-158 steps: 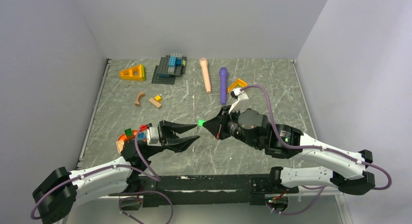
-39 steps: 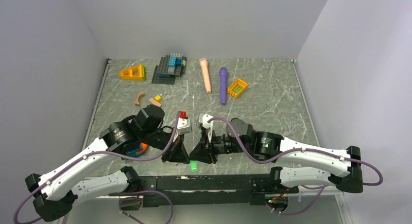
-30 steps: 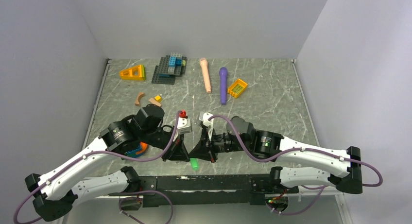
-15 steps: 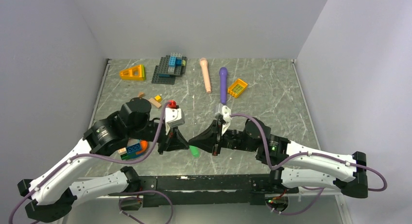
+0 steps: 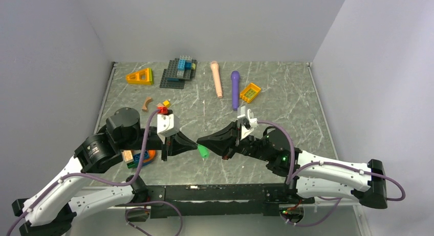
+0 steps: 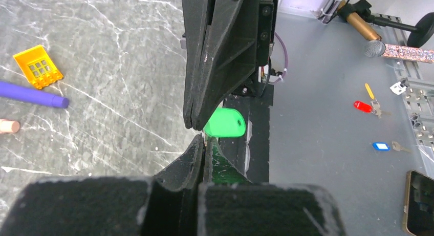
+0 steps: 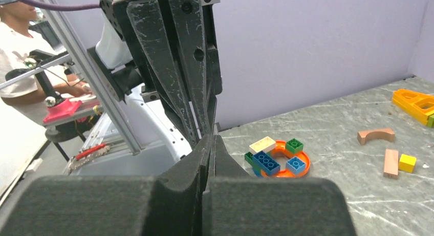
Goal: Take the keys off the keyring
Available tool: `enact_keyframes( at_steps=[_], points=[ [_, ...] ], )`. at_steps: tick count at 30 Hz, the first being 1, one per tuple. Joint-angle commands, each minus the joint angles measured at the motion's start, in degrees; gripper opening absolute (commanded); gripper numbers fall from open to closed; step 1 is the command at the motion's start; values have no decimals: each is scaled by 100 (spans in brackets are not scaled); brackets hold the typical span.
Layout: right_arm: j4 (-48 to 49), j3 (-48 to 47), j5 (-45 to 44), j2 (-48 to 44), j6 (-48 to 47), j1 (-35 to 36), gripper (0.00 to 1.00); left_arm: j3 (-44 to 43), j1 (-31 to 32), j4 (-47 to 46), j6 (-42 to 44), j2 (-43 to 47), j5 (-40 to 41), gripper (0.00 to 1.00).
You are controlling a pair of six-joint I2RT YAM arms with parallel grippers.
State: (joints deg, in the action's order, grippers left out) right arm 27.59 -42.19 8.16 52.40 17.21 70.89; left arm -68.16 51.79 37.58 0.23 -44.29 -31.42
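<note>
A green-headed key [image 5: 203, 152] hangs at the spot where my two grippers meet tip to tip above the near middle of the table. In the left wrist view its green head [image 6: 225, 122] sits just past my left gripper [image 6: 205, 142], which is shut on a thin metal part of it. My right gripper [image 6: 196, 126] is shut and presses against the head's side; what lies between its jaws is hidden. The left gripper [image 5: 193, 144] comes in from the left, the right gripper [image 5: 201, 140] from the right. In the right wrist view the right gripper [image 7: 211, 138] is closed. No keyring shows.
An orange ring with toy bricks [image 5: 138, 156] lies under the left arm and also shows in the right wrist view [image 7: 279, 159]. At the back lie a yellow wedge [image 5: 139, 76], brick stack [image 5: 179, 71], pink microphone [image 5: 217, 78], purple microphone [image 5: 235, 88], yellow basket [image 5: 250, 92] and wooden arch [image 5: 147, 103].
Both grippers, still tip to tip with the green key between them, moved from the table's near edge up and back toward its middle. The left arm swung leftward.
</note>
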Motion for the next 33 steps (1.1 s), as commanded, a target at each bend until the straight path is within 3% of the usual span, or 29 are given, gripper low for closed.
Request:
enact_keyframes(
  at_steps=[1, 6, 7, 9, 10, 12, 24, 33],
  points=[
    [174, 375, 95, 166, 186, 16, 0, 56, 22, -1326, 15, 288, 191, 0],
    [243, 498, 125, 231, 291, 10, 0, 172, 17, -1360, 26, 459, 372, 0],
    [200, 500, 105, 223, 291, 10, 17, 184, 16, -1343, 31, 467, 392, 0],
    [108, 489, 12, 146, 296, 9, 62, 209, 18, -1297, 50, 451, 471, 0],
    [11, 474, -93, 84, 282, 7, 74, 212, 21, -1255, 64, 425, 530, 0],
    [-194, 440, -304, -105, 236, 12, 84, 197, 18, -1152, 65, 352, 656, 0],
    [-1189, 325, -573, -946, -132, 21, 86, 68, 7, -751, 15, -41, 730, 0],
    [-1717, -343, -1261, -731, -451, 20, 89, 130, -28, -717, 47, 39, 688, 0]
  ],
)
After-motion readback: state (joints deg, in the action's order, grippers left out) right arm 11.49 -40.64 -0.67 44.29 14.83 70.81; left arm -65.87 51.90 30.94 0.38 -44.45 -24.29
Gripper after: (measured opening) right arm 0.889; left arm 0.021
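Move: Right between the two nearly meeting, shut fingertips sits the keyring, about 1 cm to the left hand's right and 1 cm to the right hand's left, level with both. The green tag hangs from it roughly 2 cm back, 2 cm below and 2 cm to the right of the left hand; from the right hand, about 2 cm back, 2 cm below and 1 cm right. The brick pile lies some 13 cm ahead of the right hand, 25 cm left and 33 cm below. Dipping about 6 cm at the keyring, the right hand opens its fingers wide and lets go, then rises a little and backs off some 4 cm to the right before edging forward, its fingers open on either side of the tag's free end. The left keeps its pinch on the keyring, lifting about 3 cm, then carrying it some 3 cm forward and sinking back. ##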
